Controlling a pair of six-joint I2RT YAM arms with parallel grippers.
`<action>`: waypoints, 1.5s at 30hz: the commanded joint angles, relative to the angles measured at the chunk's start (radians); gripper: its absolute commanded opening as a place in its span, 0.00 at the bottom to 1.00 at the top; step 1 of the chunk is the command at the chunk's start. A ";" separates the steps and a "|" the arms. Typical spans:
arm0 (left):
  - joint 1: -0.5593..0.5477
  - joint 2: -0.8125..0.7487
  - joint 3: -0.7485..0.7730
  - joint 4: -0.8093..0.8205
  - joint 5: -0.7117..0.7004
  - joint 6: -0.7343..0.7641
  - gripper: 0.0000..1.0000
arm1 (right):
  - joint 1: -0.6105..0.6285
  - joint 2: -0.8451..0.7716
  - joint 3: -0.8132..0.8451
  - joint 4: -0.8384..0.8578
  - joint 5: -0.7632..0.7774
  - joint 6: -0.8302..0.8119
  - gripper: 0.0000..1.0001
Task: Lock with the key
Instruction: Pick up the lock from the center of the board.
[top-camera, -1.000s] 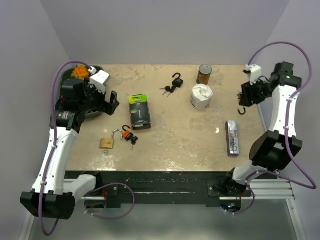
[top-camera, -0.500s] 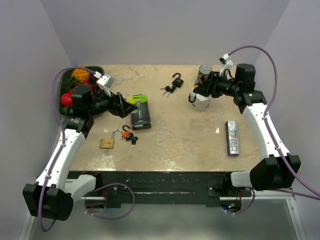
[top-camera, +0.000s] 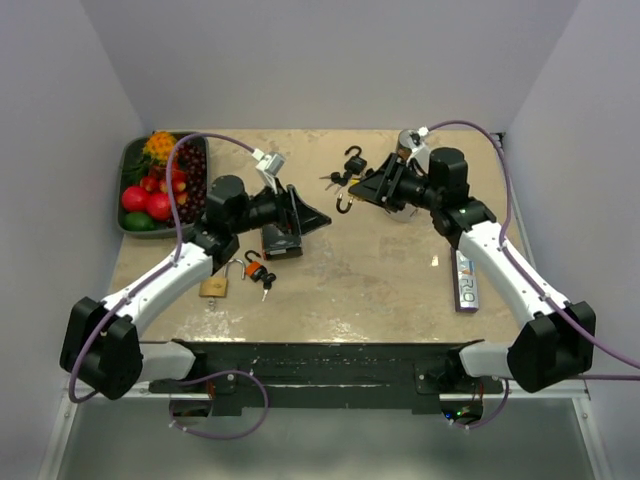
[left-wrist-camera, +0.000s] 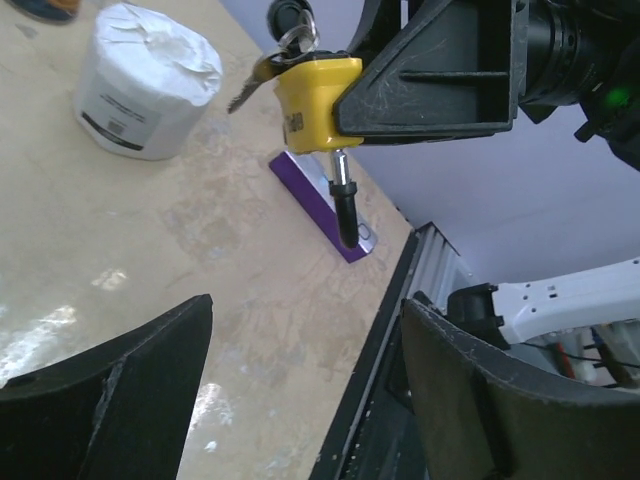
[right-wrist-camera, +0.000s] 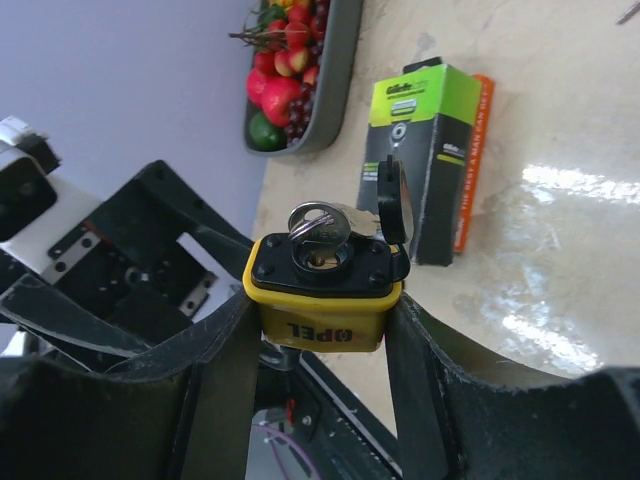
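Note:
A yellow padlock (right-wrist-camera: 320, 300) with a black top sits clamped between my right gripper's (right-wrist-camera: 320, 325) fingers. A key (right-wrist-camera: 322, 224) on a ring is in its keyhole, and a black dust cap stands flipped up beside it. In the left wrist view the same padlock (left-wrist-camera: 312, 98) hangs above the table with its open shackle (left-wrist-camera: 344, 200) pointing down. My left gripper (left-wrist-camera: 308, 305) is open and empty, facing the padlock a short way off. From above, the two grippers meet over mid-table, left gripper (top-camera: 318, 217) and right gripper (top-camera: 362, 188), with the shackle (top-camera: 343, 206) between them.
A fruit tray (top-camera: 128, 215) stands at the back left. A green razor box (top-camera: 280, 228), a brass padlock (top-camera: 213, 287) and an orange padlock (top-camera: 258, 270) lie under the left arm. A black padlock with keys (top-camera: 354, 160), a white roll (left-wrist-camera: 148, 80) and a purple box (top-camera: 465, 280) lie further right.
Both arms swung in from the table's sides to the middle. The right one carried the yellow padlock there, and the left gripper now faces it with its jaws slightly narrower.

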 joint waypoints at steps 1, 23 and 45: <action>-0.058 0.042 -0.001 0.241 -0.020 -0.132 0.79 | 0.031 -0.043 0.001 0.172 0.037 0.091 0.00; -0.098 0.125 0.069 0.279 -0.103 -0.131 0.00 | 0.077 -0.077 -0.093 0.294 -0.011 0.154 0.04; -0.035 -0.002 0.354 -0.832 0.263 1.138 0.00 | -0.003 -0.316 0.062 -0.494 -0.314 -1.254 0.99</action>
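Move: The yellow lock is in the air in the right gripper's fingers, about 11 cm to the right of the left hand and 4 cm ahead, its open shackle nearer, some 7 cm right and 2 ahead. For the right hand, the left gripper waits about 13 cm left and 5 back. On the table, roughly 23 cm below the left hand, the green-black box lies 12 cm ahead and 7 left, the orange lock 12 left and level, the white roll 18 ahead and 26 right. The lock's shackle is met by the left hand, which goes about 4 cm right and shuts its fingers on it while the right hand eases the lock leftward. The right fingers then open off the body, and that hand withdraws right, back and up, tilting strongly. Still pinching the shackle, the left hand draws about 5 cm left, as well as back and down, swinging clockwise with fingertips dipping. ##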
